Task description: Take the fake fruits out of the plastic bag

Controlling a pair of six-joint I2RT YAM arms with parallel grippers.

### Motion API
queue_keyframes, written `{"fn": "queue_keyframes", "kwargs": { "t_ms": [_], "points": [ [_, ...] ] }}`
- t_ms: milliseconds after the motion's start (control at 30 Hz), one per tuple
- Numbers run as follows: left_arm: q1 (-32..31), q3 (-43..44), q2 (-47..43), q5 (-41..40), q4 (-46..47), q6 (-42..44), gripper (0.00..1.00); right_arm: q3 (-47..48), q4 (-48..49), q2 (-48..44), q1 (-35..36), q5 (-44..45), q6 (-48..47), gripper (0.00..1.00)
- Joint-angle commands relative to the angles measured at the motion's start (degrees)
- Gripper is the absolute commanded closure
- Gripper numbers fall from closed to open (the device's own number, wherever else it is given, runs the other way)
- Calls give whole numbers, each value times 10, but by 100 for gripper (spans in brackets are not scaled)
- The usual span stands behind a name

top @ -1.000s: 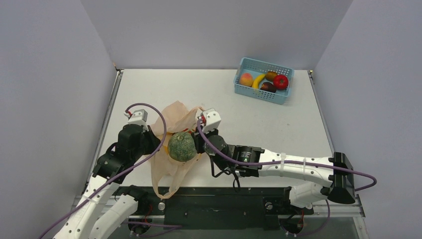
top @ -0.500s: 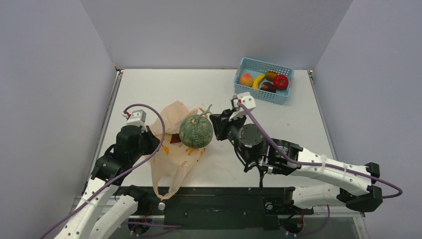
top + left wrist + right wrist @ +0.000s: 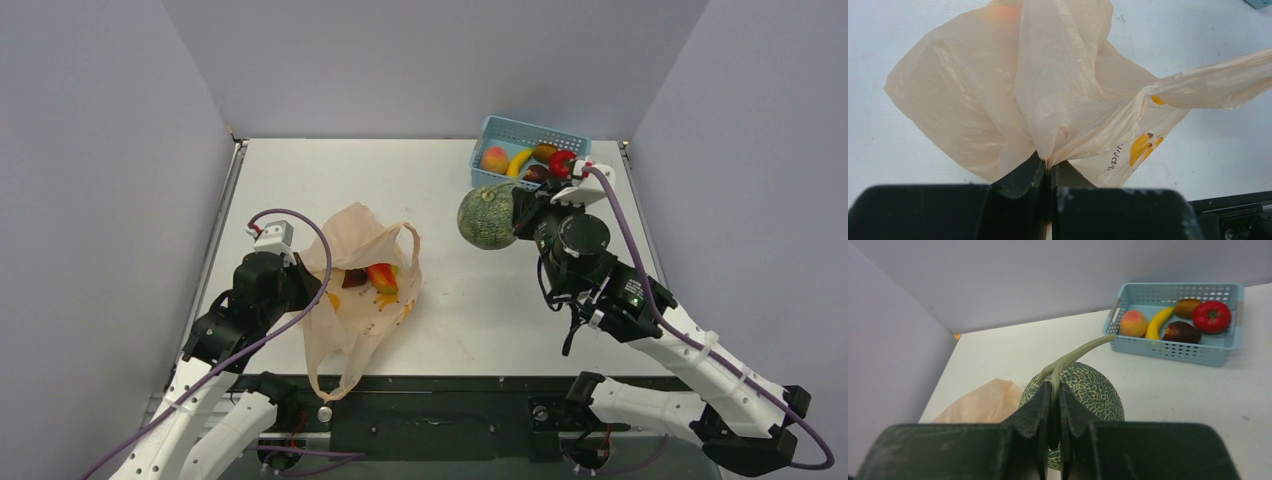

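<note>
A big netted green melon (image 3: 486, 217) hangs above the table near the front left corner of the blue basket. My right gripper (image 3: 515, 207) is shut on its pale stem (image 3: 1074, 356), and the melon (image 3: 1093, 390) dangles below the gripper (image 3: 1054, 386). The pale-orange plastic bag (image 3: 350, 250) lies at the left. Its crinkled film (image 3: 1048, 75) is pinched in my shut left gripper (image 3: 1049, 162), which sits at the bag's left side (image 3: 306, 285). Through the bag's open mouth a red-yellow mango (image 3: 383, 277) and a dark maroon fruit (image 3: 352, 279) show.
The light-blue basket (image 3: 545, 195) stands at the back right. In it (image 3: 1175, 352) lie a peach-coloured fruit (image 3: 1133, 323), a banana (image 3: 1158, 322), a brown fruit, a dark plum (image 3: 1182, 332) and a shiny red fruit (image 3: 1212, 316). Grey walls enclose the table.
My right arm has carried the melon by its stem out of the bag, up and right toward the basket. The bag has sagged open. The left gripper keeps its pinch.
</note>
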Motion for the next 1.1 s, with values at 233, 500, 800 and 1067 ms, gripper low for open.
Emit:
{"fn": "queue_keyframes", "kwargs": {
  "t_ms": [233,500,800,1067],
  "points": [
    [-3,11,-1,10,13,0,100,-5,85,124,-227,-39,-24,100],
    [-4,9,-12,28,20,7,100,135,132,303,-363,-87,-28,100],
    [-4,8,-9,31,21,8,100,376,140,530,-393,-65,-65,100],
    [-6,9,-11,30,20,8,100,545,63,723,-397,-56,-66,100]
  ]
}}
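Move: The right hand already holds the melon by its stalk high over the table. The blue basket is roughly 37 cm ahead of this hand, 16 cm to its right and 35 cm below. In it, the peach lies some 38 cm ahead and 6 cm right of the hand, the tomato about 37 cm ahead and 24 cm right, both equally low. From the left hand, which grips the bag, the basket is about 42 cm ahead, 49 cm right and 15 cm lower. Forward in one fast sweep of about 36 cm, the right hand carries the hanging melon over the basket, first also swinging right and sinking about 10 cm, then rising a little and dipping again. The wrist turns clockwise some 30 degrees on the way; the fingers stay pinched on the stalk. The left hand keeps its grip on the bag. ##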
